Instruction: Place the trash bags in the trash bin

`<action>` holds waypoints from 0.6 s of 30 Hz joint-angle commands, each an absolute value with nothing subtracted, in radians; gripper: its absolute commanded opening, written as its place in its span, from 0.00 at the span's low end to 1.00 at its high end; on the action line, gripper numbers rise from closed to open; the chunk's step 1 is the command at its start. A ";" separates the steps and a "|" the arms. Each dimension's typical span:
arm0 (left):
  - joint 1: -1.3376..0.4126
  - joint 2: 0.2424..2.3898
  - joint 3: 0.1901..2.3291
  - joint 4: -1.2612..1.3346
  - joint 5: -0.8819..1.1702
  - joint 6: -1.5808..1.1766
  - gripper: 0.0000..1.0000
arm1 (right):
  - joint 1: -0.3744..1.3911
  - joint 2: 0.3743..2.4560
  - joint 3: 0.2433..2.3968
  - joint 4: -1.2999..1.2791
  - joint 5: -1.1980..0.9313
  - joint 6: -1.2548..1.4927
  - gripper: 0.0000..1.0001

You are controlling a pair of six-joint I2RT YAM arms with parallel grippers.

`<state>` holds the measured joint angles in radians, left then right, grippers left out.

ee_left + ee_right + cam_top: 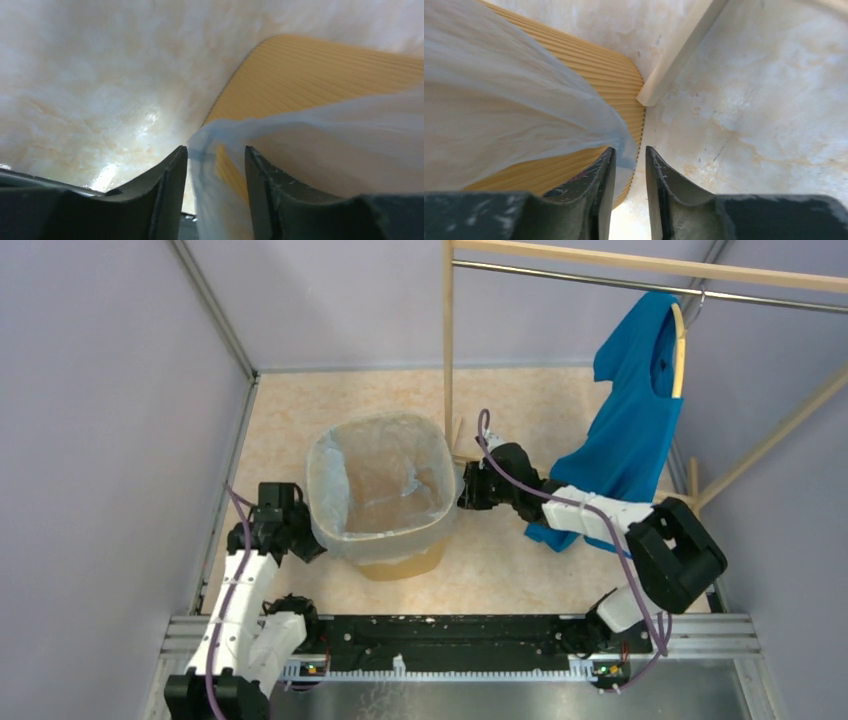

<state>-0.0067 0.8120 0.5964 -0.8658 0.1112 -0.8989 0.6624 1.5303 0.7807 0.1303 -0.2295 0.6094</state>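
Note:
The yellow-orange trash bin [405,562] stands on the floor between the arms. A pale translucent trash bag [380,480] lines it, with its edge folded out over the rim. My left gripper [305,540] is at the bin's left side. In the left wrist view its jaws [216,150] stand apart, and the bag film [340,145] hangs loose in the gap in front of the ribbed bin wall [320,75]. My right gripper [463,490] is at the bin's right side, open [629,149]. A corner of the bag [499,100] ends at its left finger, against the bin [599,70].
A wooden clothes rack stands behind and to the right, its post [448,340] close to the bin's far right corner. A bright blue shirt [635,410] hangs from it above my right arm. The rack's foot bar [679,55] lies beside the bin. Grey walls close in both sides.

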 commanded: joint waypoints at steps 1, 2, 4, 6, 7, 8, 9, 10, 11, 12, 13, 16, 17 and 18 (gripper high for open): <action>-0.007 0.758 0.791 -0.993 -0.035 -0.868 0.61 | 0.658 1.384 0.886 -0.007 -0.129 0.537 0.36; -0.007 0.744 0.817 -1.021 -0.052 -0.868 0.65 | 0.657 1.370 0.896 -0.036 -0.113 0.528 0.39; -0.007 0.713 0.866 -1.084 -0.099 -0.875 0.72 | 0.657 1.347 0.917 -0.086 -0.087 0.506 0.43; -0.008 0.674 0.918 -1.153 -0.178 -0.891 0.85 | 0.657 1.328 0.930 -0.126 -0.066 0.495 0.46; -0.007 0.657 0.946 -1.179 -0.218 -0.891 0.91 | 0.657 1.320 0.933 -0.141 -0.055 0.488 0.47; -0.008 0.646 0.981 -1.204 -0.255 -0.889 0.97 | 0.657 1.311 0.934 -0.152 -0.043 0.483 0.48; -0.007 0.640 1.017 -1.225 -0.290 -0.886 0.98 | 0.658 1.302 0.932 -0.159 -0.035 0.480 0.50; -0.007 0.641 1.051 -1.243 -0.322 -0.883 0.98 | 0.657 1.292 0.932 -0.164 -0.028 0.473 0.51; -0.007 0.642 1.077 -1.253 -0.342 -0.875 0.98 | 0.658 1.287 0.930 -0.165 -0.024 0.467 0.52; -0.007 0.645 1.088 -1.250 -0.349 -0.863 0.98 | 0.658 1.282 0.928 -0.164 -0.023 0.464 0.54; -0.007 0.648 1.090 -1.253 -0.350 -0.862 0.98 | 0.658 1.280 0.929 -0.165 -0.022 0.462 0.55; -0.008 0.652 1.069 -1.260 -0.333 -0.868 0.98 | 0.658 1.278 0.950 -0.190 -0.023 0.447 0.57; -0.007 0.647 1.082 -1.262 -0.345 -0.870 0.98 | 0.657 1.273 0.958 -0.200 -0.022 0.441 0.57; -0.007 0.641 1.106 -1.246 -0.358 -0.848 0.98 | 0.657 1.266 0.962 -0.208 -0.019 0.436 0.58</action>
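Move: The trash bin, with the trash bag draped over its rim, stands between my hands: its middle is about 9 cm ahead and 15 cm to the right of my left hand, roughly level with it, and about 15 cm left of my right hand, barely nearer me. The bag's loose edge hangs right at both sets of fingertips. The clothes rack's foot stands on the table some 13 cm ahead and 3 cm left of my right hand. I spread my already parting fingers and come away from the bag's hanging edge on both sides. My left hand opens fully, climbs about 15 cm and swings 7 cm left, clear of the bin, its fingers tipping up and rolling nearly 30 degrees in all. My right hand opens to just over half, rises about 8 cm, then eases right by some 4 cm and sinks slightly. ##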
